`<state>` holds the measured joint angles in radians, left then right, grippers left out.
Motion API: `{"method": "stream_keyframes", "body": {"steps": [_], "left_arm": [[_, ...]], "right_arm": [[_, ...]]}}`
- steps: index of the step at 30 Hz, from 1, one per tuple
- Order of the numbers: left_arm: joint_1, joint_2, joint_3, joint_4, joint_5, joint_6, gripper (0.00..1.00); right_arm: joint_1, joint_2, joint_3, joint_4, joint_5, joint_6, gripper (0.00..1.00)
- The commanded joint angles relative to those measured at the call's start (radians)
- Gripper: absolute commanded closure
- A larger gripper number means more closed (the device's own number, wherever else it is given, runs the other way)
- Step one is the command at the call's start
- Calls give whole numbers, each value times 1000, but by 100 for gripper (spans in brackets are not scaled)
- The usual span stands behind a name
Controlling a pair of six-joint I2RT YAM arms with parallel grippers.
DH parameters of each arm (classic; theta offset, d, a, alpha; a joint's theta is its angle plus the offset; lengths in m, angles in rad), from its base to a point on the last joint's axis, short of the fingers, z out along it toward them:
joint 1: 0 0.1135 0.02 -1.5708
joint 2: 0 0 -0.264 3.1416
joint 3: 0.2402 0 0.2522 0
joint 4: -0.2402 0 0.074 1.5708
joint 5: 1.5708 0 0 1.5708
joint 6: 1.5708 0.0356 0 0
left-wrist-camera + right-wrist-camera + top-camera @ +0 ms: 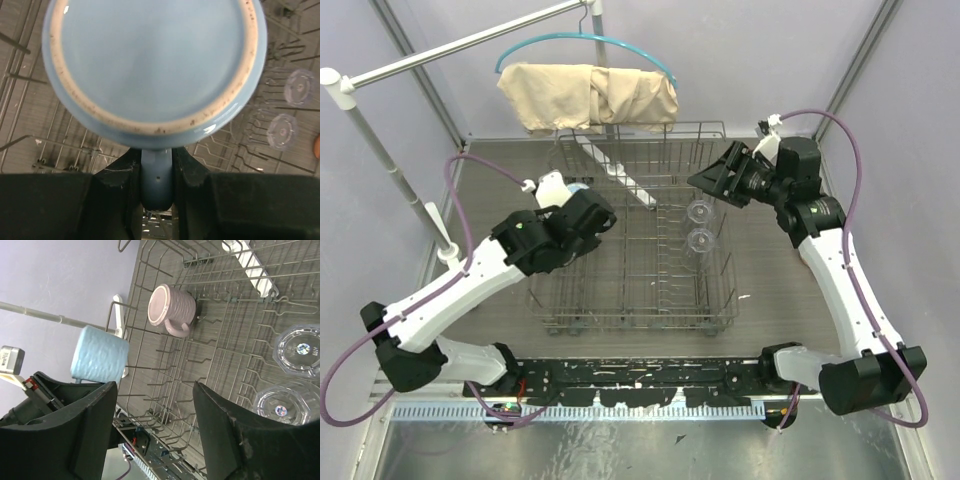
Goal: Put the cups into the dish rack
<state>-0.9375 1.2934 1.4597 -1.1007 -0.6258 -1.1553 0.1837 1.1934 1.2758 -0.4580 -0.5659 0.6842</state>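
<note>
My left gripper (157, 155) is shut on the handle of the light blue mug (150, 60), which is turned base-up toward the wrist camera. It hangs over the left part of the grey wire dish rack (640, 322). In the right wrist view the same mug (99, 356) hangs by the rack's left rim. A mauve-pink mug (170, 307) stands upside down among the tines. Two clear glass tumblers (699, 210) (700, 240) stand upside down in the rack's right half. My right gripper (715, 172) hovers open above the rack's far right corner, holding nothing.
A beige cloth (590, 95) hangs on a teal hanger from a metal rail behind the rack. A white strip (620, 170) lies slanted in the rack's back. A sliver of something orange (317, 146) shows at the left wrist view's right edge.
</note>
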Motion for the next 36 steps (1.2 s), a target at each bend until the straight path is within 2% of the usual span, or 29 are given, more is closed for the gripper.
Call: {"method": "stream_keyframes", "body": {"steps": [1,5,12,19,27,36], "left_arm": [[-24,35,67,-123,-178,-191,100],[-30,60,64,-148,-194,-251,100],[-29,71,50,-137,-264,-256,100],[-29,113,8,-106,-244,-286,100],[-28,191,48,-195,-263,-372,100],[-16,198,-6,-202,-258,-398,100]], "right_arm": [[-7,-52,37,-27,14,-59,32],[-5,-77,-9,-4,0,-43,32],[6,-95,-88,40,-37,-32,32],[15,-100,-123,52,-46,-38,32],[16,-109,-162,67,-53,-36,32],[16,-113,-194,84,-65,-33,32]]}}
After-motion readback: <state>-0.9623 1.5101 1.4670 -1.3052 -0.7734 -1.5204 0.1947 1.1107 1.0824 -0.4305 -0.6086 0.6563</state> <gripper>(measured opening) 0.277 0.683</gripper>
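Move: The left hand holds the blue mug by its handle, high over the rack. The free tines it seems bound for lie about 6 cm ahead, 4 cm to its left and 20 cm below. The pink mug stands some 9 cm beyond those tines; the near glass is about 5 cm ahead and 23 cm right of the hand. From the open right hand, the tines lie about 26 cm left, 2 cm back and 27 cm below. Keeping its pinch on the blue mug's handle, the left hand lowers it about 6 cm towards the rack's left side, pausing briefly partway down, while the wrist turns some 15 to 20 degrees counter-clockwise with a small roll. The right hand, empty and still open, draws back about 3 cm, then sinks some 5 cm above the glasses without reaching them. ##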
